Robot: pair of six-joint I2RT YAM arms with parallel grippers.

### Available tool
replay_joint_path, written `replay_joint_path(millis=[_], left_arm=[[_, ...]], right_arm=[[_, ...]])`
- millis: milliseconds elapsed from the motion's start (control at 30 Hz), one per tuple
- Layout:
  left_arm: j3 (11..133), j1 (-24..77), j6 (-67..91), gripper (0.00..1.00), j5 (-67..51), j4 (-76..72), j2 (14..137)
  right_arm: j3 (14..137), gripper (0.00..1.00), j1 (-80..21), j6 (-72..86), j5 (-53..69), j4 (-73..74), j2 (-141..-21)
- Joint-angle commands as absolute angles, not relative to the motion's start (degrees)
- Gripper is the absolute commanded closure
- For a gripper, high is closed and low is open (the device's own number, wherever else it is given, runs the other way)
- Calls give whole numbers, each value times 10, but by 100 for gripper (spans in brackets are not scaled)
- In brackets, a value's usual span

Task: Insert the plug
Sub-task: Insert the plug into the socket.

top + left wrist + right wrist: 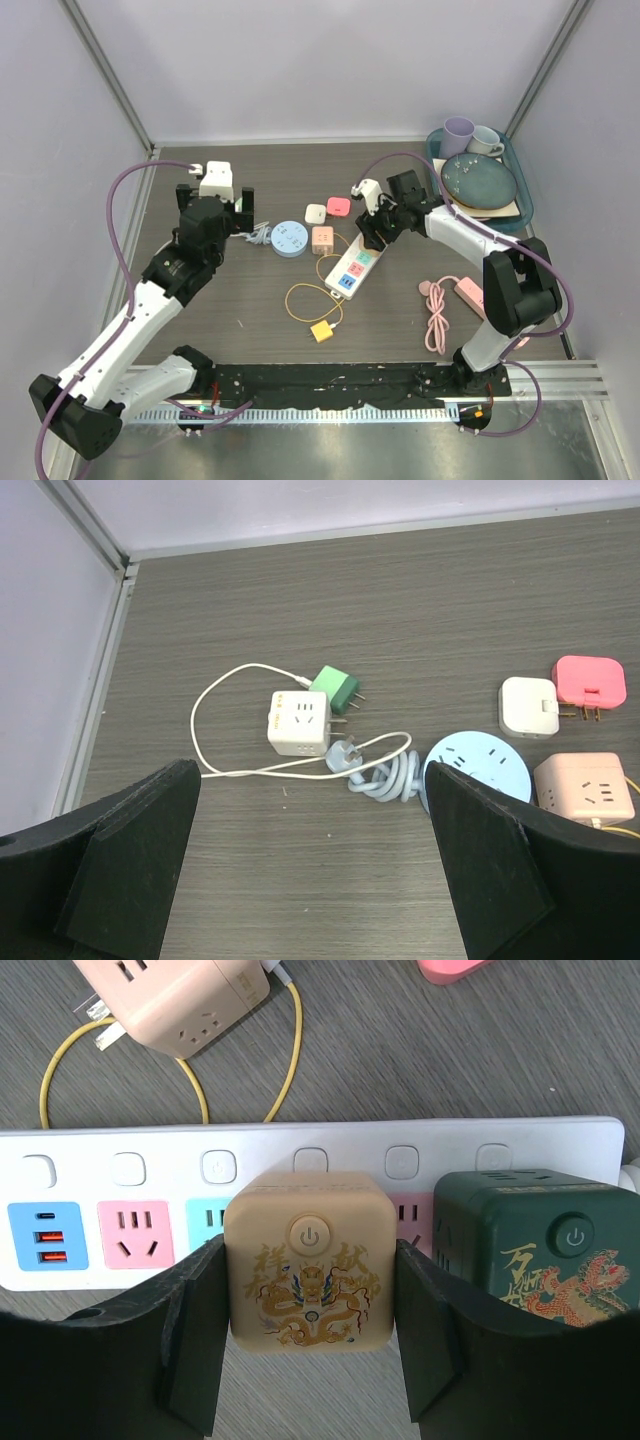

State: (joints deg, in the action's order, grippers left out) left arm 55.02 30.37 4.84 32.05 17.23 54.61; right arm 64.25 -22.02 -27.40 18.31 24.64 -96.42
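A beige cube plug (308, 1270) with a gold dragon print and a power button sits between the fingers of my right gripper (308, 1260), which is shut on its two sides. The cube stands against the socket row of the white power strip (150, 1160), between a teal socket and a pink one. I cannot tell how deep it sits. A dark green dragon cube (540, 1240) stands on the strip just right of it. In the top view my right gripper (372, 228) is over the strip's (352, 270) far end. My left gripper (310, 810) hangs open over bare table.
A white cube socket (298, 723), a green adapter (333, 688), a round blue socket (480, 765) and white (530, 707) and pink adapters (588, 683) lie ahead of the left gripper. A pink cube (170, 1000) with yellow cable lies behind the strip. A dish tray (528, 205) stands back right.
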Motion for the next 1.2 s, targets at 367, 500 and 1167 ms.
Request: replay_joint_path(millis=[367,500,1167], left_arm=[[551,303,39,0,333,143,555],[552,303,39,0,333,144,557],[563,303,54,0,316,159,557]], right_arm=[[721,11,-236,-207,184,399,-913],[740,5,-240,-183,203,391,-861],[680,0,-388,157,-109,147,-828]])
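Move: The right fingers are already shut on the orange cube plug, which sits at the strip's socket right at the hand point. The green cube plug stands on the strip about 6 cm ahead and 5 cm right of this hand. The pink cube lies some 12 cm left, 1 cm ahead and 3 cm lower, with the white adapter roughly 7 cm beyond it and 1 cm farther left. From the left hand the orange cube plug is about 31 cm right, 3 cm ahead and 22 cm below. The right hand edges up a centimetre or two with its grip still shut, then spreads its fingers wide while drawing back about 3 cm, and comes free of the orange cube plug. Open, it climbs to some 15 cm above its start, then swings about 7 cm left, to the pink cube's side of the strip, sinking slightly at the end, its left side rising and the wrist turning clockwise, each by some 20 degrees, so that the fingers point more to the left and less steeply down. ##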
